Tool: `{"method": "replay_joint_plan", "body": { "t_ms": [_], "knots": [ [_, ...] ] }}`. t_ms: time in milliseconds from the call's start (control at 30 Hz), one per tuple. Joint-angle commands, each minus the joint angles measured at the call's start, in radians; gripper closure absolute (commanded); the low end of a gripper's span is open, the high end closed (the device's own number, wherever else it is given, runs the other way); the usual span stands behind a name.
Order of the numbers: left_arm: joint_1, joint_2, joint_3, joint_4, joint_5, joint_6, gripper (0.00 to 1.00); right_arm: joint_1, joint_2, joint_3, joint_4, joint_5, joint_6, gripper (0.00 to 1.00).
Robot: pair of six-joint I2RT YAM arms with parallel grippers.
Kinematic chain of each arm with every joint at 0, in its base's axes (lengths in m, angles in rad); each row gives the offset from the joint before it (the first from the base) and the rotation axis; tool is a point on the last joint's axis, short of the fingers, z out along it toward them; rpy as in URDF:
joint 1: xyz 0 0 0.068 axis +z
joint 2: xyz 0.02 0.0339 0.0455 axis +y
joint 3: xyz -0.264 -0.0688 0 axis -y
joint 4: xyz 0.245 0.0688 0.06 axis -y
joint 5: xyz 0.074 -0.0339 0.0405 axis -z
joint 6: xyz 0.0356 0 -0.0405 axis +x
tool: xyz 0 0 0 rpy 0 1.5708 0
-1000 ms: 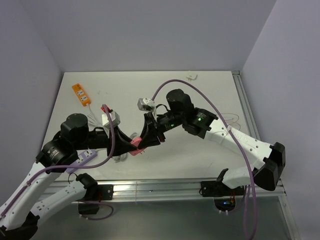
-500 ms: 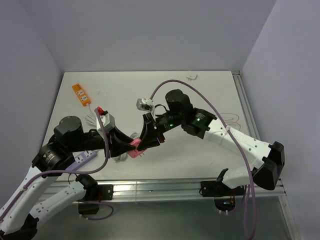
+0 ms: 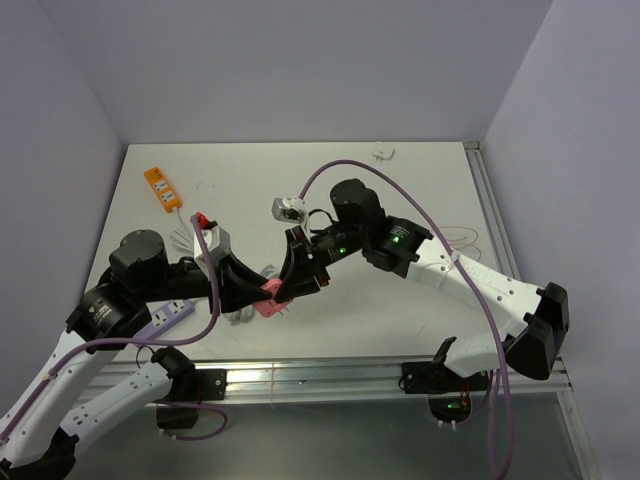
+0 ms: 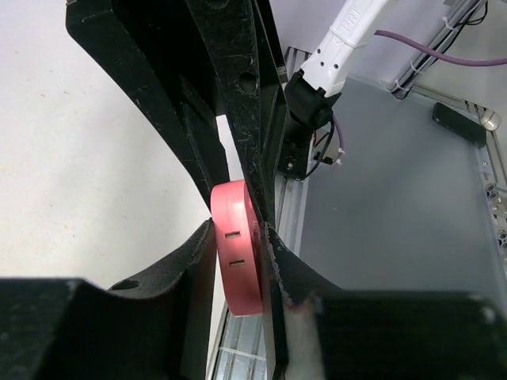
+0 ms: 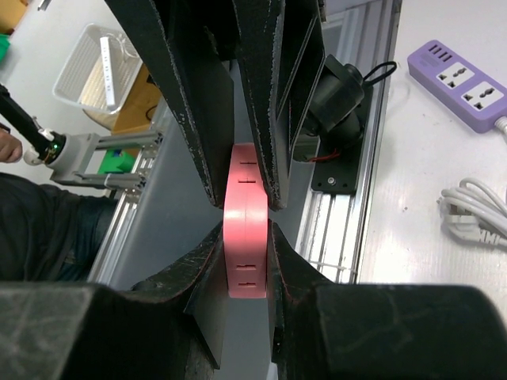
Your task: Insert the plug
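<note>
The plug (image 3: 268,298) is a flat salmon-pink block held well above the table near its front middle. My left gripper (image 3: 260,289) comes in from the left and is shut on the plug (image 4: 236,255), which is pinched between its two fingers. My right gripper (image 3: 291,287) reaches in from the right and is shut on the same plug (image 5: 246,229). In each wrist view the other arm's black fingers clamp the far end of the plug. Small slots mark the plug's narrow edge. Its cord is not clear to me.
A lilac power strip (image 3: 170,314) lies at the front left under my left arm, also in the right wrist view (image 5: 463,82). A coiled white cable (image 5: 478,215) lies beside it. An orange power strip (image 3: 162,187) sits far left. The table's metal rail (image 3: 320,376) runs along the front.
My left arm's wrist and elbow have shifted a little left and toward the front. The plug and my right gripper have stayed where they were.
</note>
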Motion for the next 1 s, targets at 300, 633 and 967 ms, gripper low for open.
{"method": "replay_joint_plan", "body": {
  "t_ms": [300,633,967],
  "knots": [
    [-0.008,0.027,0.041,-0.069,-0.114,0.045,1.0,0.001,-0.002,0.072,-0.055,0.269,-0.003,0.31],
    [-0.002,0.162,0.165,-0.244,-0.49,0.158,1.0,-0.129,-0.12,-0.017,-0.173,0.515,0.051,0.23],
    [0.096,0.204,0.194,-0.369,-0.793,0.089,1.0,-0.151,-0.092,-0.097,-0.122,0.564,0.1,0.27]
  ]
}}
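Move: Both hands still grip the pink plug in mid-air; its middle is some 2 cm right and 1 cm back of the left hand point, and about 2 cm left and 1 cm back of the right's. Some 32 cm below the left hand lie the purple strip, roughly 10 cm ahead and 26 left, the coiled white cable, about 14 ahead and 5 left, and the orange strip, around 50 ahead and 34 left. Right hand opens off the plug, withdrawing forward; left carries it about 11 cm forward, also left and down. ##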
